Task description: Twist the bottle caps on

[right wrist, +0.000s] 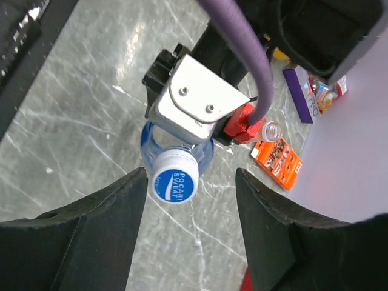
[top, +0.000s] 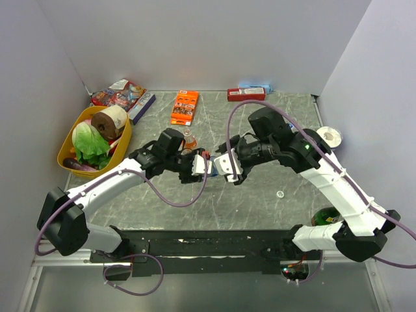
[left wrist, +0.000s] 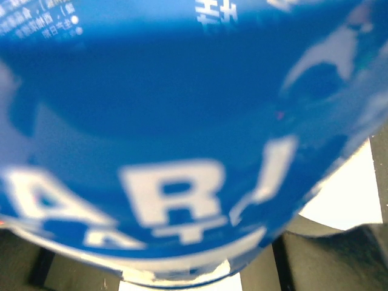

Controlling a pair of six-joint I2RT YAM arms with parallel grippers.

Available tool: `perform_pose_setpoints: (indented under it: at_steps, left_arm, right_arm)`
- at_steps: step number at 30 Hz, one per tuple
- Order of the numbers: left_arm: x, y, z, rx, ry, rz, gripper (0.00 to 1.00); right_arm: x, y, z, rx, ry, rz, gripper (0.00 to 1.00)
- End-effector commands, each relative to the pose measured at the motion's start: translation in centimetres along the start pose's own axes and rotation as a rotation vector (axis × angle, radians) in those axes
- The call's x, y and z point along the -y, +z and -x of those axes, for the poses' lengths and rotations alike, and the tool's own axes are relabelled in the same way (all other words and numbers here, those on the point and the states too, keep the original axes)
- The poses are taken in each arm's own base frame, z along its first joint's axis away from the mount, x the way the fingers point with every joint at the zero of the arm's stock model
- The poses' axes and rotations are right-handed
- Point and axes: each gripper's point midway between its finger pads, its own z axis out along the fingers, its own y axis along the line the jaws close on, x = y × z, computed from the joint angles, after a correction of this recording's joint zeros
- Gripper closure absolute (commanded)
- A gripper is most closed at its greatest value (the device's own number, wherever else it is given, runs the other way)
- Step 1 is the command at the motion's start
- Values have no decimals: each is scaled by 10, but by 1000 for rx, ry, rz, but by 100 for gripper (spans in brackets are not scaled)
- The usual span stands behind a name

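My left gripper [top: 200, 167] is shut on a clear bottle with a blue label [top: 210, 169] and holds it on its side above the table. That label [left wrist: 182, 121] fills the left wrist view. A blue-and-white bottle cap [right wrist: 174, 182] sits on the bottle's neck and faces my right gripper [right wrist: 191, 185]. The right gripper is open, its black fingers [right wrist: 103, 230] on either side of the cap, the left one close to it. A second bottle [right wrist: 271, 130] with orange liquid [top: 189, 138] stands uncapped behind. A whitish cap [top: 280, 194] lies on the table to the right.
A flat orange box [top: 184, 107] and a red box [top: 246, 94] lie at the back. A yellow basket [top: 69, 140] with lettuce and a tape roll stands at the left. A white tape roll [top: 330, 136] is at the right edge, and a green thing [top: 323, 216] shows under the right arm.
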Motion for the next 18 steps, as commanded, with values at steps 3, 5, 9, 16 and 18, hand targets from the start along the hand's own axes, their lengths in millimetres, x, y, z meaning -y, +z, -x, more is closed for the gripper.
perform_pose_setpoints:
  at_steps: [3,5,9,16,18]
  left_arm:
    - [-9,-10,27,79,109,18,99]
    - [-9,-10,27,80,108,24,99]
    - [-11,-12,30,94,97,46,99]
    - [-17,-13,33,110,92,90,99]
    - [-28,-13,35,118,61,151,99]
  right_arm:
    - [-1,-3,3,-14,-128,24,42]
    - [-1,-3,3,-14,-127,31,49]
    - [-1,1,0,-22,-126,40,52]
    - [-2,4,-1,-26,-87,63,76]
    - [0,8,-2,-24,-2,69,93]
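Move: The blue-topped cap, already on the mouth of the tilted water bottle, sits just past the right hand's open fingertips: about 2 cm below, 1 cm to the left and 1 cm back. The bottle's body runs away from it, some 4 cm ahead of that hand, 5 cm left and 13 cm below; the orange drink bottle stands about 13 cm ahead, 10 cm left and 22 cm below. From the left hand, the cap lies about 4 cm back, 5 cm right and 11 cm up. Down by about 1 cm and tilting only some 5 degrees, the right hand settles over the cap while its fingers close from well apart until they pinch the cap's sides. The left hand keeps its grip on the bottle's body and lifts it about 1.5 cm, up towards the right fingers, with a slight tilt. ##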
